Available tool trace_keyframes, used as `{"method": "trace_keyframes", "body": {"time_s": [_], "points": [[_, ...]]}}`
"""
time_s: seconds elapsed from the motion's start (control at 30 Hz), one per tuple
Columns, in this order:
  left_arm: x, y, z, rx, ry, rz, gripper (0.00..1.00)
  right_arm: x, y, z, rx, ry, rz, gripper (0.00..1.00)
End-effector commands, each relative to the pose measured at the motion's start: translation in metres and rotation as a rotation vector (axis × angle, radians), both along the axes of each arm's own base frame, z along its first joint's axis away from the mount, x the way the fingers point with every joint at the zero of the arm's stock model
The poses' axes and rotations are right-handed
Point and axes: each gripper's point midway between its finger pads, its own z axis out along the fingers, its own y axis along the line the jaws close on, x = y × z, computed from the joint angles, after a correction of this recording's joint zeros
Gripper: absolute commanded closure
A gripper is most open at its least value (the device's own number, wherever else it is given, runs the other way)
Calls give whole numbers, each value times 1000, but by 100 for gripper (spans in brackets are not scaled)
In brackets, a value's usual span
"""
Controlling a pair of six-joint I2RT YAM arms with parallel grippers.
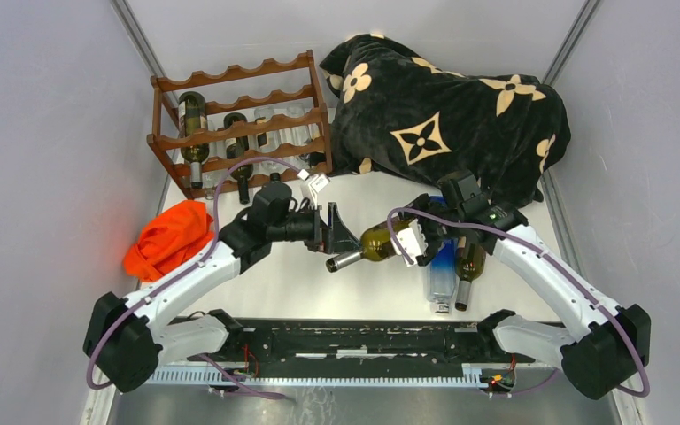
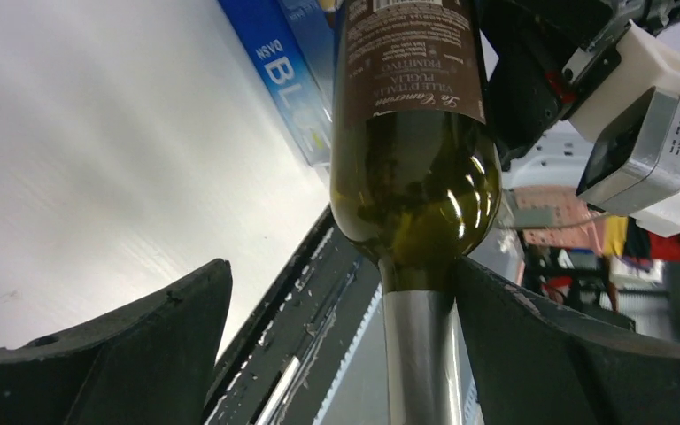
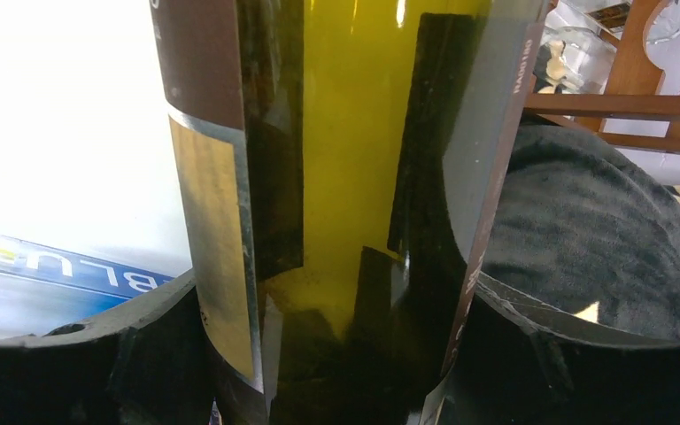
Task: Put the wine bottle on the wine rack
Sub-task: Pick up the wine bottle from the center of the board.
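Observation:
A green wine bottle (image 1: 376,243) with a brown label hangs level above the table, silver-capped neck pointing left. My right gripper (image 1: 418,239) is shut on its body; in the right wrist view the glass (image 3: 345,177) fills the gap between both fingers (image 3: 336,297). My left gripper (image 1: 345,241) is open beside the neck. In the left wrist view the neck (image 2: 421,354) lies against the right finger (image 2: 540,345), and the left finger (image 2: 142,345) stands well apart. The dark reddish-brown wine rack (image 1: 239,124) stands at the back left with several bottles in it.
A black blanket with tan flowers (image 1: 452,115) is heaped at the back right, next to the rack. An orange cloth (image 1: 170,237) lies at the left. A clear bottle with a blue label (image 1: 441,273) and another green bottle (image 1: 469,266) lie under the right arm.

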Motion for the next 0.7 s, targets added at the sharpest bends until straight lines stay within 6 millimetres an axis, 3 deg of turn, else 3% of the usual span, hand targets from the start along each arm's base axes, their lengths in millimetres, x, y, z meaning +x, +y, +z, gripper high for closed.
{"method": "trace_keyframes", "body": {"time_s": [0.0,0.27,0.47,0.67], "points": [[-16,-20,24,-125,-27,-159,2,16,14,44,24,-161,63,100],[-24,-42,8,-89,12,-233,15,15,24,38,-21,-152,69,100],[-30,-41,-4,-68,18,-255,17,28,22,46,-4,-156,-22,100],[-29,-37,-12,-41,6,-238,42,29,21,43,4,-142,-52,100]]}}
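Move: The wine bottle's neck lies about 3 cm back, 3 cm right and 2 cm below the left hand; its body is about 11 cm to that hand's right and level fore and aft. The blue box lies on the table some 27 cm right, 4 cm back and 15 cm down. From the right hand, which already grips the body, the neck is about 12 cm left, 5 cm back and slightly higher. Left hand goes some 5 cm right, back and down around the bottle neck, partly closing; right keeps hold. ##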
